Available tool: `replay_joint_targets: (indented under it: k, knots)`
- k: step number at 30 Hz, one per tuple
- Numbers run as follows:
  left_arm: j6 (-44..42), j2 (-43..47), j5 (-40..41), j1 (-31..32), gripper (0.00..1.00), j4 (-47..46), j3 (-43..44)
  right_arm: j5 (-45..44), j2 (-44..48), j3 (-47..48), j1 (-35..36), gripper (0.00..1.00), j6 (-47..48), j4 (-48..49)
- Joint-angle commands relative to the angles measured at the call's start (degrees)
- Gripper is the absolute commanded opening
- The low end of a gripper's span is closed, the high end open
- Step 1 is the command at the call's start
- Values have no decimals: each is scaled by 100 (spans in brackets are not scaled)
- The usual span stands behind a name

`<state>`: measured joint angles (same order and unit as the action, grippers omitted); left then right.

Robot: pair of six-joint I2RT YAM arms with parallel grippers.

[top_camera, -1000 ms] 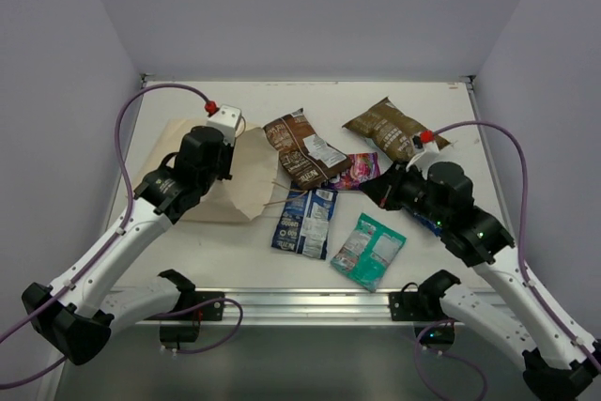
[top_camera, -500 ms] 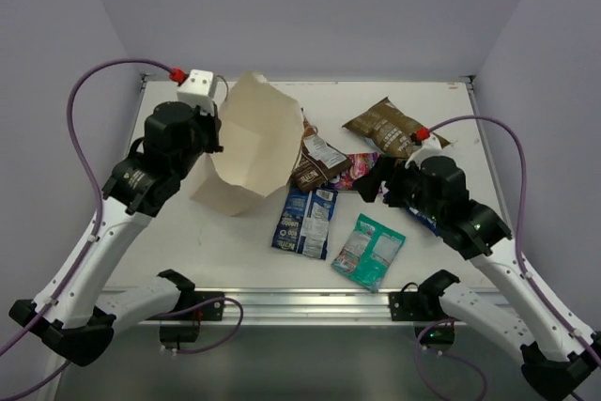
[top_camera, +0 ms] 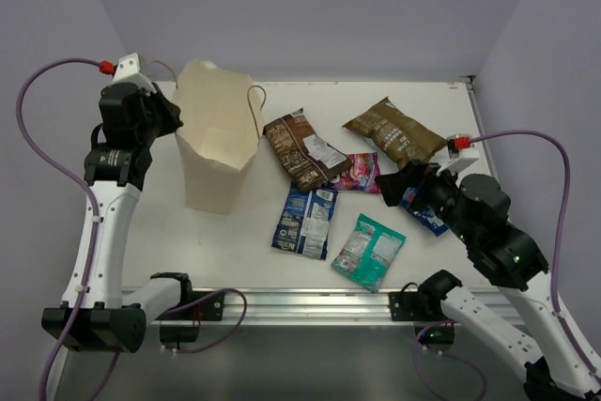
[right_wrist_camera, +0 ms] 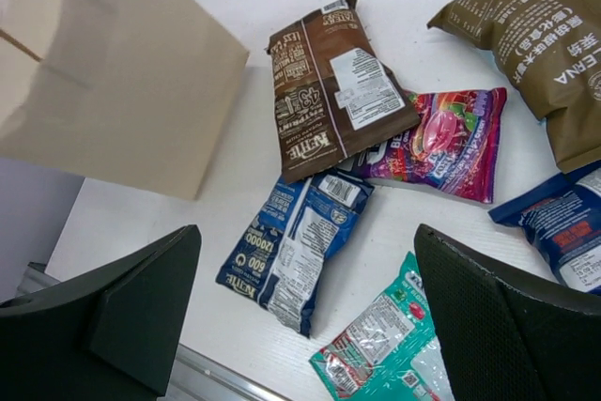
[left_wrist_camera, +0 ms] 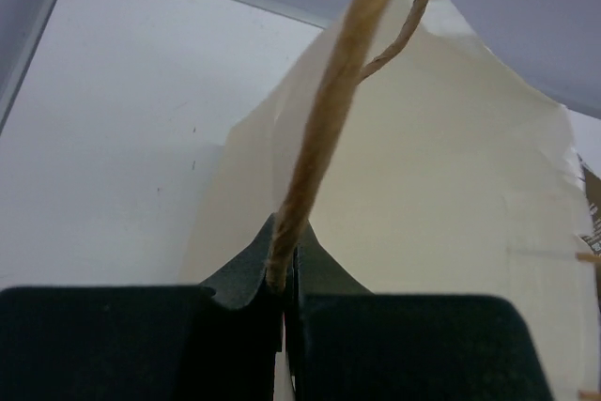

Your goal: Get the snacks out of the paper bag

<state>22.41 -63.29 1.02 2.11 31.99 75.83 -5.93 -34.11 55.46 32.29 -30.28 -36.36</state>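
The cream paper bag (top_camera: 218,143) is upright at the table's back left, hanging from its string handle (left_wrist_camera: 319,129). My left gripper (top_camera: 167,115) (left_wrist_camera: 286,262) is shut on that string at the bag's top. Whether the bag's bottom touches the table is unclear. Six snacks lie out on the table: two brown packets (top_camera: 302,149) (top_camera: 394,131), a magenta one (top_camera: 357,173), a blue-and-white one (top_camera: 307,221), a teal one (top_camera: 368,250) and a second blue one (top_camera: 423,213) partly under my right arm. My right gripper (top_camera: 402,185) (right_wrist_camera: 306,232) hovers open and empty above them.
The table's raised rim (top_camera: 310,82) runs along the back. The arm mounts and a metal rail (top_camera: 310,300) line the near edge. Purple cables loop off both arms at the sides.
My left arm has lifted the bag by its handle from lying flat to upright and carried it back and left. My right gripper has opened and drawn back to the right.
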Motion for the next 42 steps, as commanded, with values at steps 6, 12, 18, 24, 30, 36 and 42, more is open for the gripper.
replay_joint_targets:
  k: [6, 12, 18, 24, 30, 36, 42]
  knots:
    - [448, 212, -1417, -975, 0, -544, -1139, -391, 176, 184, -13, 99, 286, -126]
    - [185, 27, -1464, -1441, 0, -422, -1062, -400, 220, 114, -13, 99, 277, -117]
    - [-44, 88, -1096, -1485, 43, -141, -754, -417, 247, 131, -13, 99, 295, -126]
    - [-316, 352, -726, -1485, 90, 341, -229, -540, 159, 430, -13, 99, 488, -266]
    - [-589, 598, -603, -1477, 100, 905, 589, -1066, 36, 1027, -13, 99, 777, -503]
    - [-887, 1326, -331, -1214, 100, 1117, 1048, -1997, 105, 1880, -13, 99, 1235, -776]
    - [-1336, 2179, 441, -572, 100, 967, 837, -2412, 448, 2583, -13, 99, 1989, -732]
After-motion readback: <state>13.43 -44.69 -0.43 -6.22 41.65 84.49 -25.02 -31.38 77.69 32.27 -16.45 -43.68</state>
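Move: My left hand still grips the paper bag's near handle, the empty bag hanging with its middle about 8 cm to the right and some 17 cm below. The bare table spot for it is nearly straight below, about 5 cm right and 32 cm down. At table height, the brown snack bag lies about 27 cm right and 10 cm ahead, the blue snack bag 26 cm right and 11 cm back. From my right hand, that bare spot is roughly 36 cm left, 14 cm ahead. I lower the bag about 7 cm while carrying it some 4 cm to the left, set it down on its base and open my left fingers wide to let go of the handle. Then I draw that hand up and back, away from the bag, tilting the fingers upward. My open, empty right hand drifts slightly, then late on rises and swings right, away from the snacks, its fingers tipping up. ##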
